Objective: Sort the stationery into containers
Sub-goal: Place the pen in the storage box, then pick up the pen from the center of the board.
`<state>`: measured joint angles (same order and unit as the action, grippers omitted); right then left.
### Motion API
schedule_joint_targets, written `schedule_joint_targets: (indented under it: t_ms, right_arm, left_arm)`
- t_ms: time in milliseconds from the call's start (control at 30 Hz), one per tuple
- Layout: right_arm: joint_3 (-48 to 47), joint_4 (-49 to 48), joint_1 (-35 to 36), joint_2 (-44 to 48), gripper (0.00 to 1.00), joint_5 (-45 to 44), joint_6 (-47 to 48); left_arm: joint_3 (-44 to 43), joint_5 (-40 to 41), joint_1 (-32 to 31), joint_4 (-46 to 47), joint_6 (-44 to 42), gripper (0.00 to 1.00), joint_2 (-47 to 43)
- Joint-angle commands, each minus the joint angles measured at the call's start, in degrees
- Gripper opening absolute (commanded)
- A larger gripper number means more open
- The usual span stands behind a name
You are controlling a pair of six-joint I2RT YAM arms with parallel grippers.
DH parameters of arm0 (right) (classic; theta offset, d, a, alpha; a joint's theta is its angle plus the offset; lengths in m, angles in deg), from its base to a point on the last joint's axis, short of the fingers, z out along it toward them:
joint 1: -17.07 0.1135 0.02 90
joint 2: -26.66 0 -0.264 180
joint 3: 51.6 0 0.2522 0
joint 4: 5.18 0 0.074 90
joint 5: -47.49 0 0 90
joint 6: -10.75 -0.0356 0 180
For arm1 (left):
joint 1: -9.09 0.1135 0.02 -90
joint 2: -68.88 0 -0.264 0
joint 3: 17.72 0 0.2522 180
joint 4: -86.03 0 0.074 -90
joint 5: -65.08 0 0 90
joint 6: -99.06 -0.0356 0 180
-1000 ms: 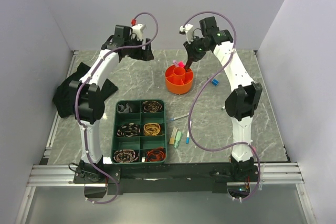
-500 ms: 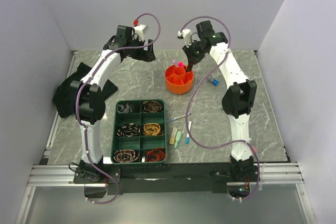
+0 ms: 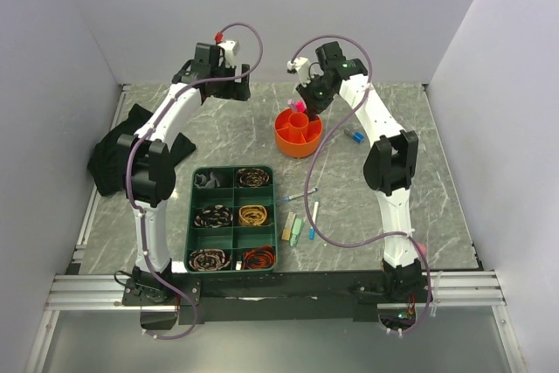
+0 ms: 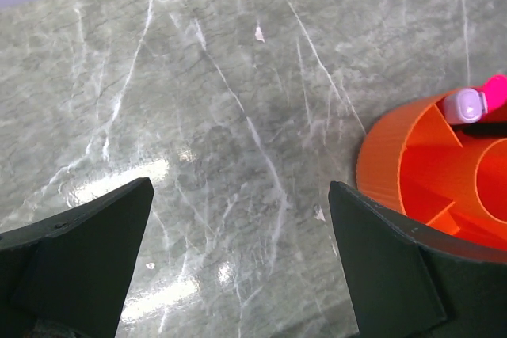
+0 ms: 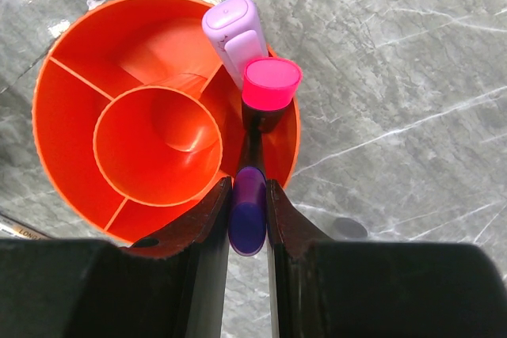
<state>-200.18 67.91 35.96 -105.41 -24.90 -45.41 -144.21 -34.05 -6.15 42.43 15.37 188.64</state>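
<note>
The round orange pot (image 3: 297, 137) stands at the back middle of the table. My right gripper (image 5: 248, 187) hangs just over its rim (image 5: 71, 116), shut on a purple marker (image 5: 248, 211) that points down into an outer section. A pink-capped marker (image 5: 271, 83) and a lilac marker (image 5: 234, 29) stand in that same section. My left gripper (image 4: 242, 195) is open and holds nothing, just left of the pot (image 4: 404, 164). Loose on the table lie a blue-capped piece (image 3: 356, 137), a thin pen (image 3: 301, 195), a white pen (image 3: 313, 220), a green block (image 3: 297, 231) and a beige block (image 3: 287, 224).
A dark green divided tray (image 3: 190, 216) with coiled cords in its compartments sits near the front left. A black bundle (image 3: 113, 159) lies by the left wall. Grey walls close in the table on three sides.
My left gripper's jaws have spread wider. The right gripper has come down lower over the pot, still holding the purple marker.
</note>
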Motion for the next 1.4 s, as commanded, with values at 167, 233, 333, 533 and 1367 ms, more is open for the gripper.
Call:
schedule_joint_targets:
  t_ms: [167, 233, 333, 533, 1367]
  right_arm:
    - [1.1, -3.8, 0.9, -1.1, 0.11, -2.1, -1.2]
    - [1.7, -4.6, 0.9, -0.9, 0.18, -2.4, -2.1]
    - [1.7, -5.2, 1.0, -0.5, 0.35, -1.4, -3.0]
    - [1.4, -6.2, 1.0, 1.6, 0.52, 0.0, -4.2]
    - [54.1, -7.9, 8.0, 44.3, 0.62, 14.7, 21.0]
  left_arm:
    - [0.5, 6.5, -1.7, 1.5, 1.4, 0.99, -1.6]
    - [0.0, 8.9, -2.5, 1.8, 1.5, 0.99, -1.5]
    - [-0.4, 8.9, -3.3, 2.0, 1.0, 0.99, -2.1]
    - [0.9, 7.9, -3.4, 2.1, 1.6, 0.99, -3.5]
    - [23.2, -12.5, 3.6, 15.1, -0.2, 0.99, -25.9]
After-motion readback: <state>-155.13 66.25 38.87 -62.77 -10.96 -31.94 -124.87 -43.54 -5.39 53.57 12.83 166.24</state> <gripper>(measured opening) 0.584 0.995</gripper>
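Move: Over the far right rim of the orange storage box, the right hand already holds the purple marker, its lower end inside the rear compartment. The box's middle lies about 8 cm back and 5 cm left of this hand, 8 cm below; the pink marker stands some 4 cm left and 1 cm ahead, and the blue-grey marker lies 8 cm back, 16 cm right. From the left hand, the box is roughly 13 cm back and 18 cm right. Settling barely half a centimetre lower, the right hand opens its fingers to about half and lets go of the purple marker in the rear compartment. It then rises about 10 cm, already swinging back, travels some 19 cm back towards the robot, turning about 20 degrees counter-clockwise, and sinks a little at the end. The empty left hand backs up and away as well, fingers still wide open. ##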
